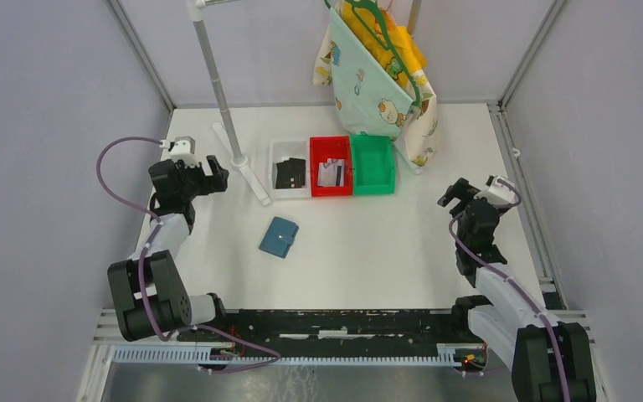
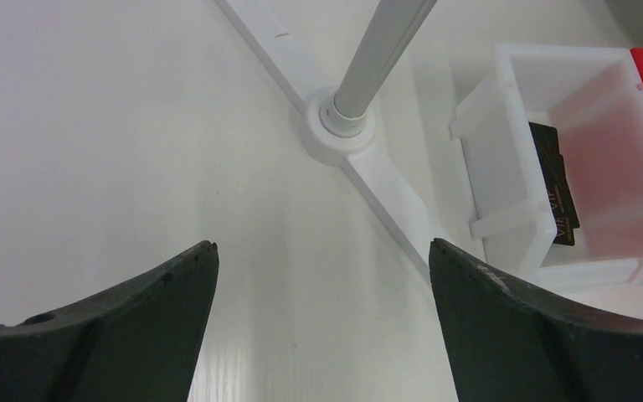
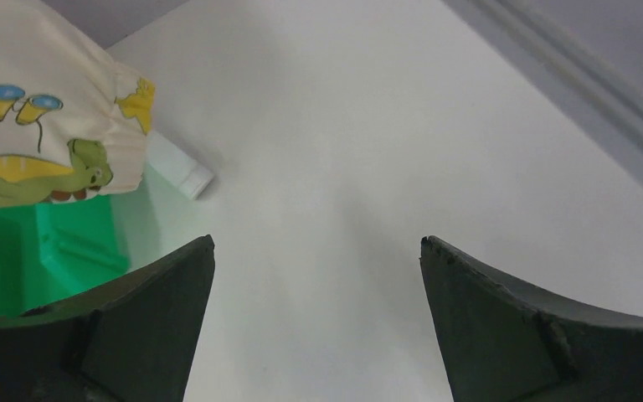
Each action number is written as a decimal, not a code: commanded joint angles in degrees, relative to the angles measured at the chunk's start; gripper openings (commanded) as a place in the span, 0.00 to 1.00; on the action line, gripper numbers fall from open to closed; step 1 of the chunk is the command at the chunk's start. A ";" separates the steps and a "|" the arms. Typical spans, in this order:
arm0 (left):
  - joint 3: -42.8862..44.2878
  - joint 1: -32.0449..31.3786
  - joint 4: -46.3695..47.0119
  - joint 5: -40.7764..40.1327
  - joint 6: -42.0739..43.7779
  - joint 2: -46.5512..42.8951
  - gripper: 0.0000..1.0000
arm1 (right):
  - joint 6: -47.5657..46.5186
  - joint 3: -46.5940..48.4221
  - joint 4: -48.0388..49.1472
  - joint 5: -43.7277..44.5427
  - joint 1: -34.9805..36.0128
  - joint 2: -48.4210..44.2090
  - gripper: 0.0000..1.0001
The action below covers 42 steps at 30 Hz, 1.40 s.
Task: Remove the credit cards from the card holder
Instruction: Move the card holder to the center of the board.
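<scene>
The teal-blue card holder (image 1: 279,237) lies folded shut on the white table, left of centre, so its inside is hidden. Pale credit cards (image 1: 331,173), one with a dark stripe, rest in the red bin (image 1: 316,189). My left gripper (image 1: 215,172) hovers open to the upper left of the holder, beside the stand's base; in its wrist view the left gripper (image 2: 322,247) has only bare table between its fingers. My right gripper (image 1: 456,194) is open at the far right; the right gripper (image 3: 316,243) is likewise empty over bare table.
A white bin (image 1: 280,149) with black flat pieces (image 2: 557,197), the red bin and a green bin (image 1: 373,164) stand in a row at the back. A white stand (image 1: 239,159) with a grey pole rises left of them. A patterned cloth bag (image 1: 377,84) hangs behind.
</scene>
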 commanded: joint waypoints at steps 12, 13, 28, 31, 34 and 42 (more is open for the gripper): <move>12.27 4.22 -29.23 9.07 10.64 -0.97 1.00 | 15.00 11.06 -28.34 -4.76 28.20 0.44 0.98; 12.57 4.22 -29.79 9.14 10.51 -1.06 1.00 | 15.55 11.93 -29.35 -4.57 30.51 1.79 0.98; 17.36 4.22 -44.89 9.44 15.38 -2.14 1.00 | 14.45 45.49 -29.82 -3.07 61.91 41.60 0.98; 18.14 4.30 -47.09 10.07 15.96 -2.65 1.00 | 11.14 53.85 -29.98 -3.27 63.76 48.69 0.98; 18.65 4.24 -48.20 10.62 15.97 -3.19 1.00 | 8.79 62.08 -32.44 -3.71 63.90 54.71 0.98; 20.73 4.30 -50.30 9.38 15.02 -3.16 1.00 | 5.53 80.16 -43.02 2.55 64.00 69.35 0.98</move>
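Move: Far to the right hand's left, roughly 51 cm, lies the blue card holder, about 8 cm nearer the base and 11 cm below. The white bin is some 11 cm ahead and 48 cm left of this hand, the red bin 12 cm ahead and 36 cm left, the green bin 12 cm ahead and 24 cm left, all around 9 cm lower. From the left hand the holder is about 12 cm back, 18 cm right and 13 cm down. Sweeping left some 50 cm across the open table in front of the bins, the right hand drifts back about 10 cm, then eases forward slightly at the end. Meanwhile it sinks a few centimetres overall, swings about 60 degrees counter-clockwise and tips downward, arriving open above the card holder. The left hand, also open, draws back about 7 cm and tips its fingers down. ##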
